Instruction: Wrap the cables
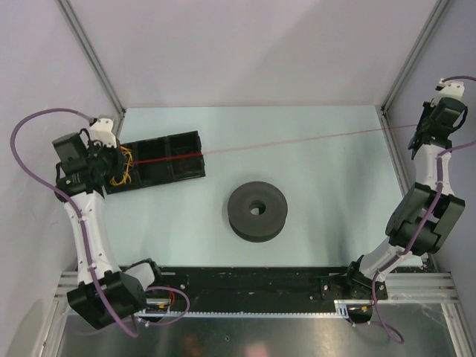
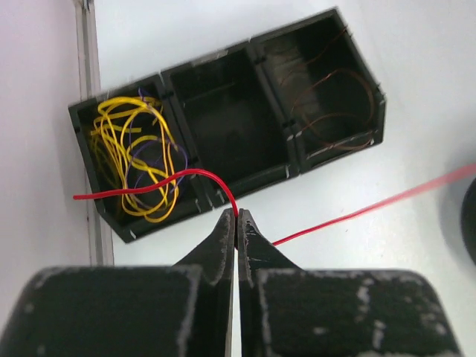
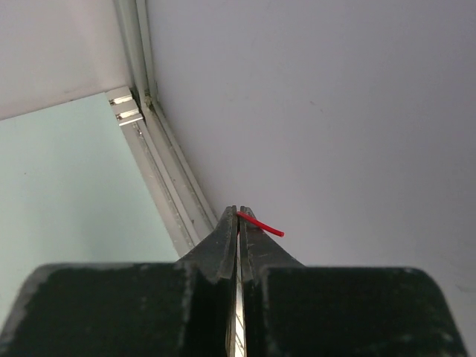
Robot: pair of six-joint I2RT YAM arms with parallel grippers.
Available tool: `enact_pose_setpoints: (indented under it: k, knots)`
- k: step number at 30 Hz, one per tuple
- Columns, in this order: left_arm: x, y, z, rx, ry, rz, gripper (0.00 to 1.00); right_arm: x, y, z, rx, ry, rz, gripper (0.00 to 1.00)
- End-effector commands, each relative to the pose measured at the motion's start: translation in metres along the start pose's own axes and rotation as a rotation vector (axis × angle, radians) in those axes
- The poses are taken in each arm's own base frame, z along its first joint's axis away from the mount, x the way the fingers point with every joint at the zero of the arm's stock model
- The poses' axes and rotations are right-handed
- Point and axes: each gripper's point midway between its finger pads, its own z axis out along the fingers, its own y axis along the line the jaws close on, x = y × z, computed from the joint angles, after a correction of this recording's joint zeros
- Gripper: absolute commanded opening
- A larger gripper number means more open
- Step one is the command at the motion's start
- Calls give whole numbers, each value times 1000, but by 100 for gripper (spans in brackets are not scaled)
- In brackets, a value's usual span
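Observation:
A thin red cable [image 1: 297, 141] runs taut above the table from my left gripper [image 1: 119, 161] to my right gripper [image 1: 415, 134]. In the left wrist view my left gripper [image 2: 236, 216] is shut on the cable [image 2: 357, 213]. A short tail curves back over the black tray [image 2: 338, 152]. In the right wrist view my right gripper [image 3: 238, 212] is shut on the cable's end [image 3: 264, 225], close to the right wall. The dark grey round spool [image 1: 257, 210] lies flat on the table in the middle, below the cable and apart from it.
The black three-compartment tray [image 1: 195, 172] sits at the back left. Yellow wires [image 2: 126, 149] fill its left compartment and thin brown wires [image 2: 335, 104] its right one. Enclosure walls and metal posts [image 1: 405, 71] are close around. A black rail [image 1: 260, 286] runs along the near edge.

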Motion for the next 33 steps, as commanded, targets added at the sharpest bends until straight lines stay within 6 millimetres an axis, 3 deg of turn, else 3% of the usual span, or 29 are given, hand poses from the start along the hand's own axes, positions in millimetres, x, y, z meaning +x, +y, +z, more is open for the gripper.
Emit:
enact_pose_setpoints:
  k: [1, 7, 14, 17, 19, 24, 28, 31, 32, 33]
  knots:
    - [25, 31, 3, -70, 68, 69, 0, -28, -21, -3, 65, -83, -31, 0]
    - [48, 53, 8, -95, 126, 44, 0, -26, -27, -2, 76, -84, -43, 0]
    - [62, 63, 11, -99, 156, 31, 0, -23, -29, -2, 71, -84, -56, 0]
    - [65, 62, 14, -81, 157, 16, 0, -18, -25, -2, 52, -76, -64, 0]
    - [59, 49, 15, -18, 118, 2, 0, -13, -16, -3, 1, -57, -64, 0]
    - [-1, -49, 16, 284, -37, 24, 0, 3, 27, -16, -170, 20, -58, 0]
    - [-73, -143, 7, 522, -157, 67, 0, 3, 39, -27, -231, 38, -60, 0]
    - [-120, -213, -4, 670, -241, 97, 0, 16, 49, -37, -313, 87, -99, 0]
    - [-131, -235, -6, 717, -258, 103, 0, 22, 54, -43, -357, 107, -111, 7]
    - [-141, -258, -9, 766, -274, 118, 0, 25, 62, -51, -415, 123, -112, 22]
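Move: The red cable runs taut between the two closed grippers. From the left hand, the black spool lies about 38 cm to the right, 3 cm back and 23 cm lower. The tray's right compartment is some 23 cm ahead and 8 cm to the right, and its yellow-cable compartment about 16 cm ahead and 16 cm to the left, both roughly 25 cm below. From the right hand, the spool is about 54 cm left, 18 cm back and 23 cm down. The red cable, still pinched at both ends, is first drawn outward and down as the left hand sinks about 6 cm and edges left. Then that hand whips some 20 cm to the right towards the spool, rising and turning clockwise. The right hand keeps its end, easing about 4 cm left and 3 cm down towards the spool, its fingers just starting to part at the last. ##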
